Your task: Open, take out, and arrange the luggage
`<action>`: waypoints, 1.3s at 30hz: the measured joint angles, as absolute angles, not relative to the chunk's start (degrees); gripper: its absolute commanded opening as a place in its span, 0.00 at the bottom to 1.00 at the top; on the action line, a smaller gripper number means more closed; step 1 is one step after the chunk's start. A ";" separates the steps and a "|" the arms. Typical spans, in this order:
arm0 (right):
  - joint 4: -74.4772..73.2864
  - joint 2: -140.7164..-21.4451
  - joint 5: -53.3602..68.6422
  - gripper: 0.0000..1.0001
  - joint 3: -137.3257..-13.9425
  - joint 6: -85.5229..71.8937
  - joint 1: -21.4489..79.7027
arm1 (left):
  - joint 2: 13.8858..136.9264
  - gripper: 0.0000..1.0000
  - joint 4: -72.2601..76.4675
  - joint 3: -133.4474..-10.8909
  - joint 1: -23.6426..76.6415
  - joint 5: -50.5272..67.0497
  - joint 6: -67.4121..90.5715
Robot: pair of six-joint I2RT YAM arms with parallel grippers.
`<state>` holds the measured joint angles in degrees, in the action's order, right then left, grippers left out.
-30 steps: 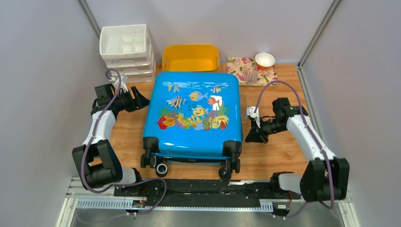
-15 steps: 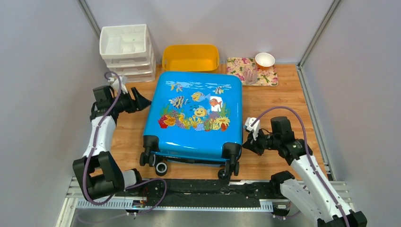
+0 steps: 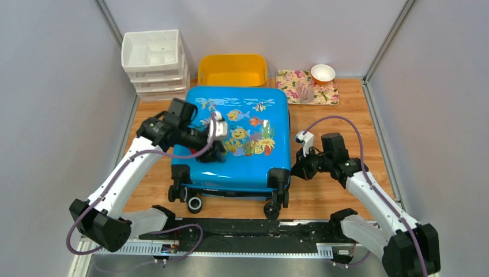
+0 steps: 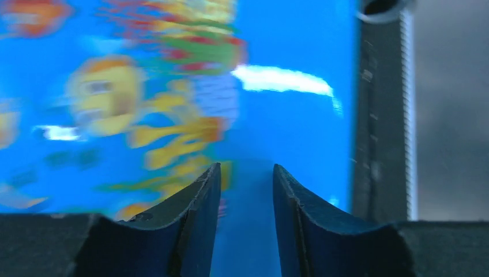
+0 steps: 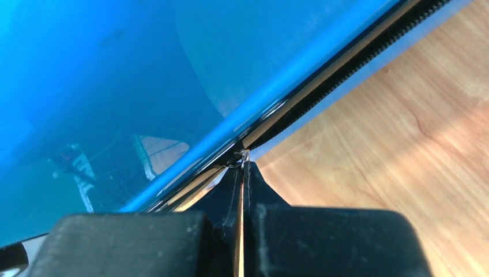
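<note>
The luggage (image 3: 248,167), a glossy blue suitcase with a fish print, lies flat on the table with its wheels toward me. My left gripper (image 3: 212,152) hovers low over the printed lid's left half. In the left wrist view its jaws (image 4: 246,167) stand apart with only blue shell (image 4: 288,127) between them, the picture blurred. My right gripper (image 3: 297,171) is at the suitcase's right side by the near wheel corner. In the right wrist view it (image 5: 244,164) is shut on the small metal zipper pull (image 5: 244,154), with the zipper track (image 5: 346,69) running up and away.
A white drawer unit (image 3: 153,57) stands at the back left and a yellow tub (image 3: 232,69) behind the suitcase. A floral tray (image 3: 291,78) at the back right carries a bowl (image 3: 323,73) and a glass (image 3: 305,91). Bare wooden table (image 3: 334,127) shows right of the suitcase.
My left arm swung from the suitcase's left side onto its lid and its jaws narrowed. My right gripper, still shut, slid along the right edge toward the near wheel corner.
</note>
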<state>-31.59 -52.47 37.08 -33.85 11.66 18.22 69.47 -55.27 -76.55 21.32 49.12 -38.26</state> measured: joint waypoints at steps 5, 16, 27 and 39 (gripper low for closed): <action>-26.20 -58.94 35.77 0.00 -36.23 8.51 18.79 | 65.78 0.36 -62.50 -69.63 32.84 51.51 -48.27; -22.90 -62.92 31.35 0.00 -40.23 9.96 19.51 | 64.20 0.29 -62.94 -60.10 49.89 44.77 -47.77; -23.46 -45.65 30.39 0.00 -33.50 9.17 20.14 | 65.01 0.15 -38.98 -48.71 59.02 28.16 -27.66; -22.50 -45.52 28.99 0.00 -31.09 3.79 21.19 | 69.97 0.12 -31.75 -48.82 57.25 24.25 -19.55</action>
<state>-22.50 -45.52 28.99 -31.09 3.79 21.19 69.97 -31.75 -48.82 57.25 24.25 -19.55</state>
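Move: The left hand hangs just above the lid; the suitcase's near side, midway between the wheels, is about 11 cm back, 2 cm to the right and 16 cm down. The near right wheel lies roughly 15 cm back, 17 cm right and 24 cm below this hand, the near left wheel 16 cm back and 9 cm left. The right hand already pinches the zipper pull; the near right corner is some 6 cm back and 4 cm left, the near right wheel 13 cm back and 8 cm left. The left hand swings back some 16 cm off the lid, its wrist turning about 30 degrees clockwise, then sinks past the near edge to zipper height while drifting right, unwinding most of that turn and closing its half-open fingers, and finally edges about 5 cm forward until it seems to bear on the near side. The right hand, still pinching the zipper pull, goes forward about 6 cm along the suitcase's right side, then comes back about 4 cm, a little higher and with its fingertips tilting up, towards the near right corner. ##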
